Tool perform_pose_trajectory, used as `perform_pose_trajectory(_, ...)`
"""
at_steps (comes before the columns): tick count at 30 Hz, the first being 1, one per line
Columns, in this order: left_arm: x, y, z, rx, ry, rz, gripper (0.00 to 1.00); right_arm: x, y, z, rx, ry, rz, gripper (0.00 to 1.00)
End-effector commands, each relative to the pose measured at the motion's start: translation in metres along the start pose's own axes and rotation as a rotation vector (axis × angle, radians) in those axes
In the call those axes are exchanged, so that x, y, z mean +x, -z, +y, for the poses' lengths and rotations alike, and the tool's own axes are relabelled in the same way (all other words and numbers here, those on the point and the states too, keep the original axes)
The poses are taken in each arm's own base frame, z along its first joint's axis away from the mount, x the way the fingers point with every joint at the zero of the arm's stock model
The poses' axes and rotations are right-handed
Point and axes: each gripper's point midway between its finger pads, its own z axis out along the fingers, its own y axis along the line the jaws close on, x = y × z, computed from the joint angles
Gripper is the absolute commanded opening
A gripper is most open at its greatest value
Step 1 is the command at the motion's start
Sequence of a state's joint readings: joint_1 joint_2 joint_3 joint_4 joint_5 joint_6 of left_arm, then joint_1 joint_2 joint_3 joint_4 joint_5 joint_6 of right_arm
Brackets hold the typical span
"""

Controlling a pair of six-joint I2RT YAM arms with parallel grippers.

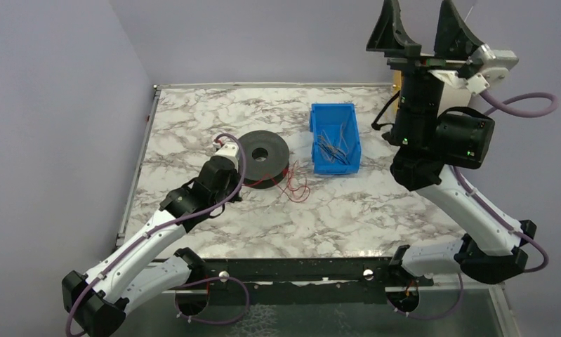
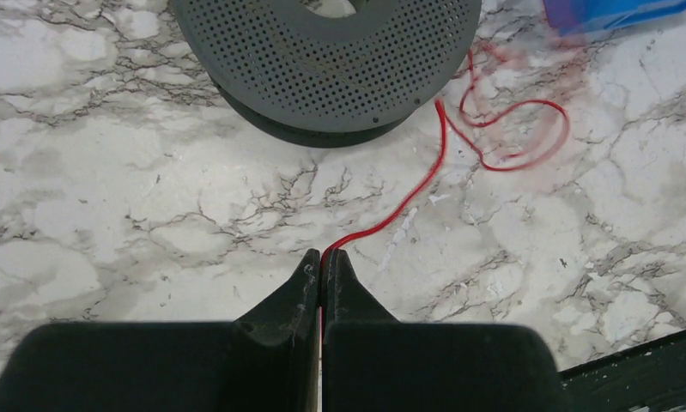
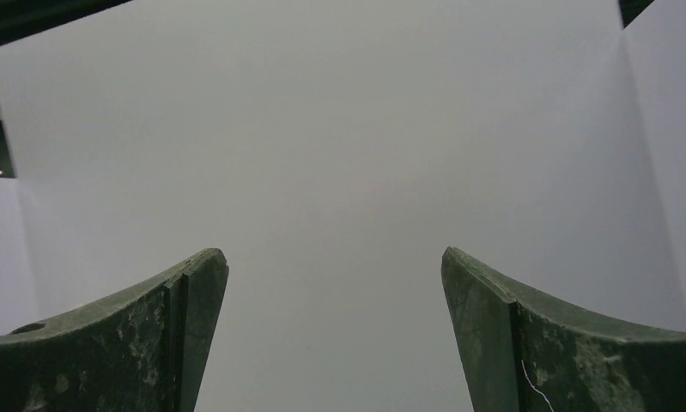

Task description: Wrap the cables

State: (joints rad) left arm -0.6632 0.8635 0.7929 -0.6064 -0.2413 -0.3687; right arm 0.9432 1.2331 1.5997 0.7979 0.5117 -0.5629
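A thin red cable (image 2: 425, 184) runs from my left gripper (image 2: 322, 255) across the marble, past the black perforated spool (image 2: 322, 60), into loose loops (image 1: 296, 184) to the spool's right. The left gripper is shut on that cable's end, low over the table, just in front of the spool (image 1: 263, 156); in the top view its fingers are hidden under the wrist (image 1: 221, 172). More thin cables (image 1: 333, 145) lie in the blue bin (image 1: 318, 116). My right gripper (image 1: 423, 28) is raised high at the back right, pointing up, open and empty (image 3: 335, 266).
The blue bin stands right of the spool. The marble table (image 1: 375, 210) ends at a pale wall at the back and left. A black rail (image 1: 298, 270) runs along the near edge between the arm bases.
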Motion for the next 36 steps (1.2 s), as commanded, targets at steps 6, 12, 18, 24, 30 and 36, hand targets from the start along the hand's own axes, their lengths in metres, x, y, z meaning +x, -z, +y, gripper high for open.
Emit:
perform_pose_trajectory(6,0.003,-0.001,-0.02,0.111,0.044,-0.001,0.0,0.007,-0.027,-0.019,0.159,0.312,0.061,1.0)
perform_pose_trajectory(12,-0.02,0.018,-0.039,0.214,0.015,-0.04,0.0,0.074,0.008,0.011,-0.027,0.226,0.313,1.0)
perform_pose_trajectory(18,-0.056,0.051,-0.059,0.329,-0.029,-0.114,0.0,0.166,0.098,0.037,-0.219,0.151,0.679,1.0)
perform_pose_trajectory(24,-0.104,0.103,-0.075,0.434,-0.102,-0.231,0.0,0.228,0.215,0.04,-0.394,0.112,1.058,1.0)
perform_pose_trajectory(30,-0.146,0.161,-0.091,0.555,-0.182,-0.364,0.0,0.239,0.324,0.047,-0.583,-0.083,1.292,1.0)
perform_pose_trajectory(36,-0.183,0.223,-0.11,0.698,-0.23,-0.498,0.0,0.234,0.376,0.053,-0.662,-0.248,1.374,1.0)
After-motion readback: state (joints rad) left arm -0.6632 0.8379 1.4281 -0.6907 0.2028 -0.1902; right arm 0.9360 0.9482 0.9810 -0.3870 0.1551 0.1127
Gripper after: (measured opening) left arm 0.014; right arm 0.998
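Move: The loose red tangle of the cable, whose other end the left fingers already pinch, lies about 16 cm right of the left hand, 4 cm ahead and some 13 cm below. From the same hand the grey spool is 14 cm ahead, 7 cm right, and the blue bin 20 cm ahead, 30 cm right, both about 10 cm lower. From the empty, high right hand the tangle is roughly 21 cm left, 4 cm ahead and 65 cm down; the bin is 20 cm ahead, 7 cm left. The red cable stays pinched in the shut left fingers, which dip slightly, then lift it some 26 cm, easing right and back while the hand swings clockwise and tips up. The right hand, empty and wide open, first goes slightly forward and up, then plunges about 40 cm and left towards the tangle, drawing back late as its upward-pointing fingers tip over and down. ##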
